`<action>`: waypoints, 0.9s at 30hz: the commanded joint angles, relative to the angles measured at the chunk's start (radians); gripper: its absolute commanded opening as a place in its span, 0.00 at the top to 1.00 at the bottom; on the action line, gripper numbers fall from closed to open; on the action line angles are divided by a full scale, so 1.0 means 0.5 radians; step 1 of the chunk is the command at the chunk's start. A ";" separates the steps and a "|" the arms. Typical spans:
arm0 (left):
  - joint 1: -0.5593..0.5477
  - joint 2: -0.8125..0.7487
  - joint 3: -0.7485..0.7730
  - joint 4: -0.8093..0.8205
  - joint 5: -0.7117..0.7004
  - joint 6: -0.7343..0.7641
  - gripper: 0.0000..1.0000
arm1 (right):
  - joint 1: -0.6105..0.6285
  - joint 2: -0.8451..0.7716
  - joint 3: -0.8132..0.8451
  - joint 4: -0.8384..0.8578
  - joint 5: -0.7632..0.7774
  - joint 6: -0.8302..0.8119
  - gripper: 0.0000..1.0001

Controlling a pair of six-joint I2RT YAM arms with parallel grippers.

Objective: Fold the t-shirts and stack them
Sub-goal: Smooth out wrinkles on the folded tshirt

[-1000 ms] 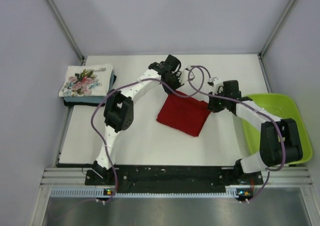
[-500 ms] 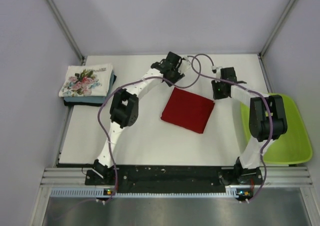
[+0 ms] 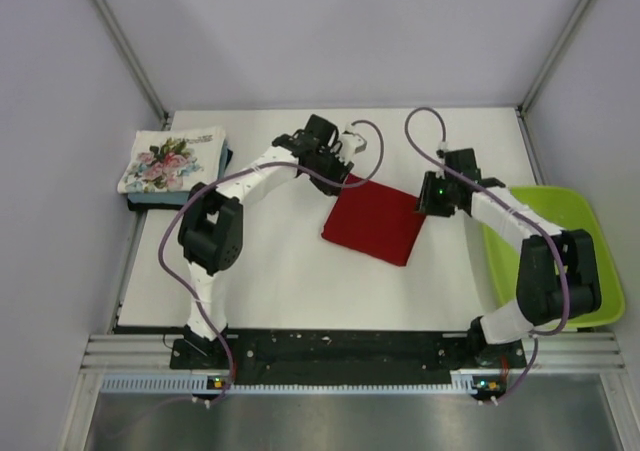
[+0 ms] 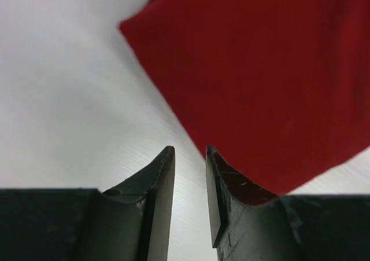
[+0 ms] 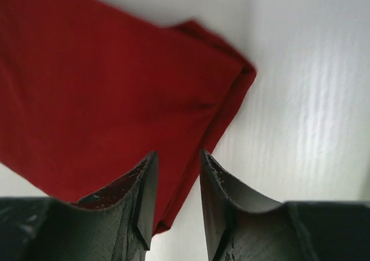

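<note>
A plain deep red t-shirt [image 3: 374, 223] lies folded into a flat square at the middle of the white table. My left gripper [image 3: 337, 167] hovers just off its far left corner; in the left wrist view [image 4: 189, 151] the jaws stand slightly apart with bare table between them and the red cloth [image 4: 260, 81] beyond. My right gripper [image 3: 427, 204] is over the shirt's right corner. Its jaws [image 5: 178, 154] are apart above the shirt's folded edge [image 5: 115, 99], holding nothing. At the far left a white floral t-shirt [image 3: 172, 159] tops a folded stack, with light blue and dark layers [image 3: 150, 200] under it.
A lime-green plastic tray [image 3: 592, 223] sits at the table's right edge, close behind the right arm. Purple cables loop above both wrists. Grey walls with metal frame posts close in the table on three sides.
Both grippers let go of the red shirt's far corners and it settled flat. The left gripper drew back to the left; the right swung away, then returned to the right corner.
</note>
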 commanded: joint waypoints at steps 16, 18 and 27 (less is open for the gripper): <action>-0.053 -0.144 -0.564 -0.014 -0.110 -0.120 0.66 | -0.018 0.780 0.396 0.129 -0.076 0.235 0.69; -0.038 -0.215 -0.531 -0.057 -0.150 -0.080 0.66 | -0.012 0.710 0.449 0.049 -0.043 0.177 0.69; -0.035 -0.311 -0.283 -0.060 0.144 0.013 0.64 | 0.221 0.023 0.085 0.085 -0.195 -0.005 0.70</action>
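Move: The folded t-shirt lies askew on the table, its middle some 5 cm back, 11 cm to the right and 9 cm below the left gripper; its near left corner is about 9 cm back, 2 cm left. From the right gripper the shirt's middle is roughly 1 cm ahead, 13 cm left, 8 cm down, its near right corner 8 cm back and 5 cm left, and the green tub's middle 8 cm back, 30 cm right. Sweep the right gripper back and down to the shirt's right edge, then about 11 cm forward, low along that edge, before easing back and lifting. Meanwhile bring the left gripper back 8 cm and down 7 cm towards the near left corner, shift it slightly left, then raise it about 5 cm. Tip both wrists steeper on the way down, easing them back later, fingers part-open throughout. ##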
